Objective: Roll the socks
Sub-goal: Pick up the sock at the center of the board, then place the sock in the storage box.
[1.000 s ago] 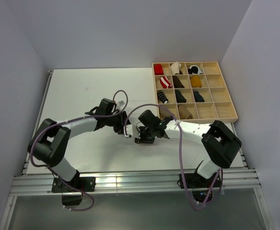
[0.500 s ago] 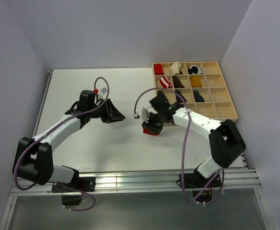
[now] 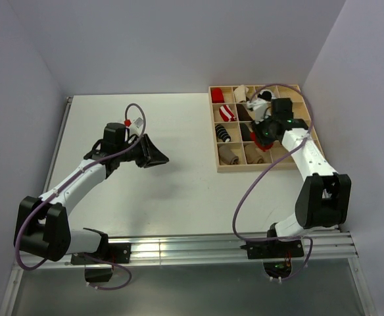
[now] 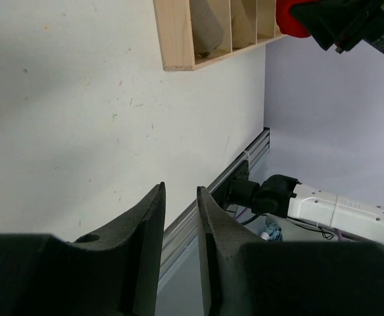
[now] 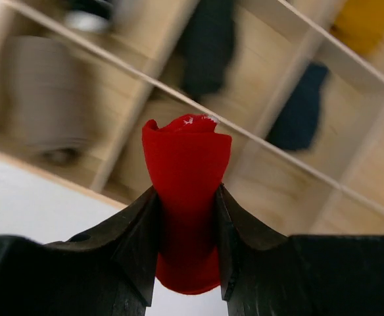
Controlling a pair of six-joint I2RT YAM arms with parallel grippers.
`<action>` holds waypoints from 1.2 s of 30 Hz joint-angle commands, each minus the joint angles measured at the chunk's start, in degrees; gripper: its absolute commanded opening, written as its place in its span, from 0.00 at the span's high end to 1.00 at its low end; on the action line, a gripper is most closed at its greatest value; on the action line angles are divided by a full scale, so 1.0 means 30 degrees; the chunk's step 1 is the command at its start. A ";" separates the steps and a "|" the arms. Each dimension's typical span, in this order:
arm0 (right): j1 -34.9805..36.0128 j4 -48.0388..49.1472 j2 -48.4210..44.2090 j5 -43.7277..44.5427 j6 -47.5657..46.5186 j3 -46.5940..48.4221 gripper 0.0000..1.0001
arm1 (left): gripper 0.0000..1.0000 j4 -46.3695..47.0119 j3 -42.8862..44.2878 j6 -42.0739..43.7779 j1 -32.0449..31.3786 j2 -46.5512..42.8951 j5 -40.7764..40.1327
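Note:
A rolled bright red sock [image 5: 187, 171] stands pinched between the jaws of my right gripper [image 5: 186, 192], which is shut on it. In the top view that gripper [image 3: 258, 135] hangs over the lower middle cells of the wooden box [image 3: 313, 141], with the red sock [image 3: 254, 139] just under it. A tan-brown sock [image 3: 229, 155] lies in the box's near-left cell. My left gripper [image 3: 160, 158] hovers over the bare table, well left of the box. Its jaws [image 4: 181, 191] stand a narrow gap apart with nothing between them.
The box holds other bundles: red-and-white striped [image 3: 226, 112], black [image 3: 224, 133], mustard [image 3: 269, 110] and dark ones. In the left wrist view the box's corner [image 4: 179, 39] and the table's near rail [image 4: 244, 164] show. Grey walls close in behind and to the right.
My right arm has carried the red sock from the middle of the table up over the box. The left arm has drawn back to the left and its jaws have narrowed.

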 commanded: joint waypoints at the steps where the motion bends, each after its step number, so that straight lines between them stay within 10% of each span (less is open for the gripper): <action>1: -0.2453 0.0817 0.0176 0.2161 0.1219 0.0757 1.00 | 0.70 0.1558 0.0054 -0.0377 0.0045 -0.0376 0.0564; 16: -0.4186 0.4952 0.2811 0.7848 0.1749 -0.0972 1.00 | 0.70 0.2380 0.0259 -0.0027 0.0016 0.0180 0.1676; 36: -0.4186 0.3605 0.5625 0.4921 0.2071 -0.1354 1.00 | 0.70 0.2820 -0.0063 -0.0115 0.0045 0.0767 0.2176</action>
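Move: The right hand already holds the rolled red sock; its goal, the empty compartment in the nearest row, lies about 14 cm right, 1 cm ahead and 13 cm below. The navy sock sits roughly 10 cm ahead and 11 cm right, the tan rolled sock 1 cm ahead and level sideways, the dark green sock 10 cm ahead and 2 cm left, all about as low. From the left hand the compartment is some 52 cm right, 11 cm ahead and 16 cm below. Gripping the red sock, the right hand swings about 14 cm right, turning clockwise, then sinks 11 cm into the compartment. ##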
